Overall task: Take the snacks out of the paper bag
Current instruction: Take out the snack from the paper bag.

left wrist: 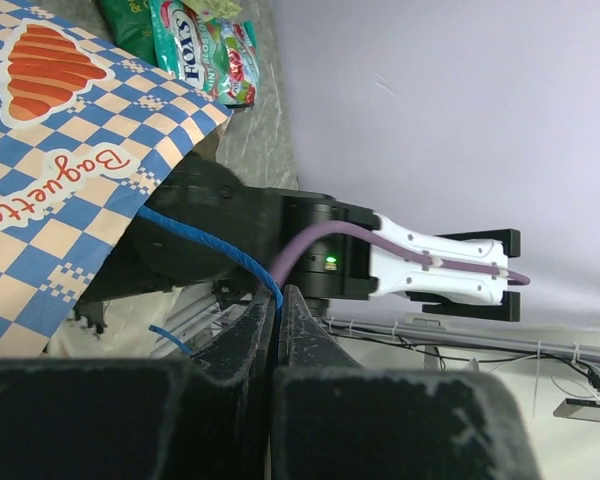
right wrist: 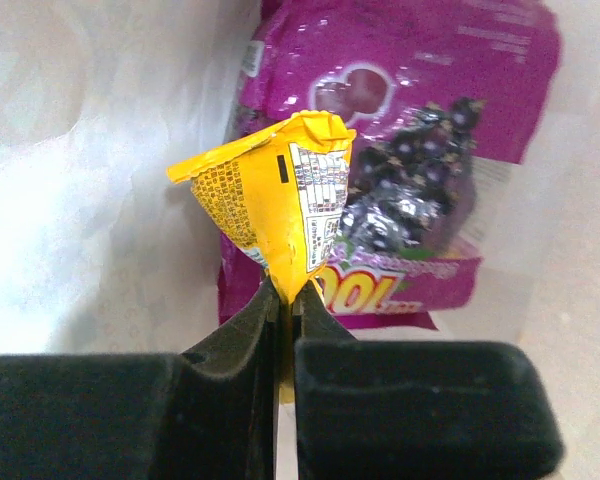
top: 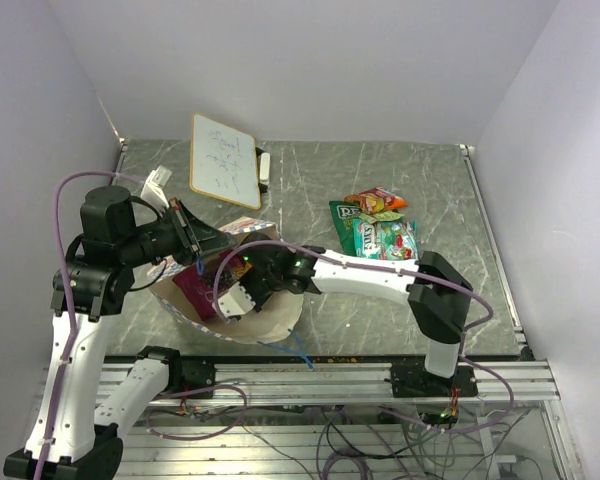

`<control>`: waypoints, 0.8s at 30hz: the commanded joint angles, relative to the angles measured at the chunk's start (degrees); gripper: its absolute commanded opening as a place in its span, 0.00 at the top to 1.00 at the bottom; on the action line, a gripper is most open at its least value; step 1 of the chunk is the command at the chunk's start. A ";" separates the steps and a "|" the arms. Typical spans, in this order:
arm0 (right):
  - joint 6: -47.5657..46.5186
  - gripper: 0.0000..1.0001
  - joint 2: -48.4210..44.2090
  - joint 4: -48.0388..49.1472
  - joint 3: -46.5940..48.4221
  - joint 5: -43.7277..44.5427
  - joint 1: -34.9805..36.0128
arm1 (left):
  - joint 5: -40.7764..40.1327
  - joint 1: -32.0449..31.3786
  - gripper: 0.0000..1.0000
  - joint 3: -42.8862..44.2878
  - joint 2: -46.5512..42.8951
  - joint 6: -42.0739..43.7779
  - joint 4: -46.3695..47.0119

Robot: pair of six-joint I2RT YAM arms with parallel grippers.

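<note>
The paper bag (top: 276,318) lies open at the left of the table, its blue-and-white checkered outside (left wrist: 70,200) showing in the left wrist view. My left gripper (left wrist: 277,295) is shut on the bag's thin blue cord handle (left wrist: 212,246) and holds the mouth up. My right gripper (right wrist: 288,292) reaches inside the bag and is shut on the lower corner of a yellow snack packet (right wrist: 270,190). A magenta-purple packet (right wrist: 430,120) lies on the bag's cream floor behind it. Outside the bag, orange-red (top: 376,198), green (top: 344,212) and teal (top: 384,238) packets lie together on the table.
A white board with scribbles (top: 225,160) lies at the back left, with a small white object (top: 265,168) beside it. The right arm's white link (top: 365,275) stretches across the table's middle towards the bag. Purple-grey walls close in the table on three sides.
</note>
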 commanded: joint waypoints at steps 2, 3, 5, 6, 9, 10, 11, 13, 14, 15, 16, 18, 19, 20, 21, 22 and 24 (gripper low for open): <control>2.85 1.00 -7.18 -0.28 0.60 0.83 -0.15 | -1.34 -0.39 0.93 0.39 -1.40 -0.46 0.97; 3.77 1.00 -8.32 -0.41 0.48 1.17 -0.07 | -1.41 -0.45 0.93 0.36 -1.51 -0.48 0.99; 6.20 1.00 -11.53 -0.67 0.15 1.50 -0.12 | -1.97 -0.43 0.93 0.48 -1.71 -0.52 1.28; 7.61 1.00 -12.99 -0.81 -0.02 1.61 -0.12 | -2.21 -0.43 0.93 0.56 -1.72 -0.53 1.55; 12.35 1.00 -17.89 -0.90 -1.24 2.24 -0.13 | -2.45 -0.43 0.93 0.21 -1.80 -1.10 2.93; 14.13 1.00 -19.87 -0.76 -1.77 2.47 -0.13 | -2.49 -0.43 0.93 0.00 -1.81 -1.30 3.37; 15.82 1.00 -21.79 -0.57 -2.47 2.71 -0.10 | -2.64 -0.43 0.93 -0.29 -1.87 -1.49 3.84; 18.01 1.00 -25.85 -0.54 -3.53 3.17 -0.14 | -2.67 -0.43 0.93 -1.06 -2.06 -2.15 4.46; 19.54 1.00 -28.53 -0.36 -3.93 3.55 -0.15 | -2.95 -0.43 0.93 -1.30 -2.11 -2.34 4.66; 20.84 1.00 -30.46 0.01 -4.29 4.14 -0.10 | -3.23 -0.43 0.93 -1.53 -2.14 -2.49 4.83; 21.89 1.00 -32.44 0.28 -4.47 4.99 -0.14 | -3.41 -0.43 0.93 -1.67 -2.08 -2.63 5.01; 23.56 1.00 -35.62 -0.06 -3.84 7.00 -0.07 | -3.81 -0.43 0.93 -1.53 -1.67 -2.32 4.81; 24.16 1.00 -37.04 -0.60 -3.34 8.87 -0.12 | -4.21 -0.43 0.93 -1.14 -1.26 -1.65 4.15; 24.66 1.00 -38.52 -0.83 -2.90 10.32 -0.10 | -4.67 -0.43 0.93 -0.62 -0.83 -0.41 3.32; 25.20 1.00 -40.00 -0.86 -2.69 11.98 -0.11 | -5.24 -0.43 0.93 0.24 -0.39 0.65 2.19; 25.62 1.00 -41.28 -0.92 -2.62 13.61 -0.07 | -5.64 -0.43 0.93 0.67 0.07 1.76 1.00; 26.25 1.00 -43.79 -0.59 -3.27 16.86 -0.11 | -6.41 -0.44 0.93 2.07 0.88 3.58 -0.90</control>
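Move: Inside the paper bag, the right hand already has the small yellow snack pinched. The snack pile it is being taken towards lies about 31 cm to the hand's right, 9 cm farther out and roughly 8 cm lower. The purple snack lies about 3 cm left of the hand, 3 cm nearer and 5 cm below; the bag's right rim is some 12 cm to the right, 3 cm nearer and 5 cm higher. From the left hand the pile is about 27 cm right, 12 cm ahead and 35 cm down. Rising fast by about 26 cm, the right hand draws the pinched yellow snack up out of the bag's mouth, then also swings some 10 cm right towards the snack pile, its fingers tipping up from steeply down-left to nearly level and turning about 20 degrees clockwise. The left fingers keep their hold on the bag's blue handle. ##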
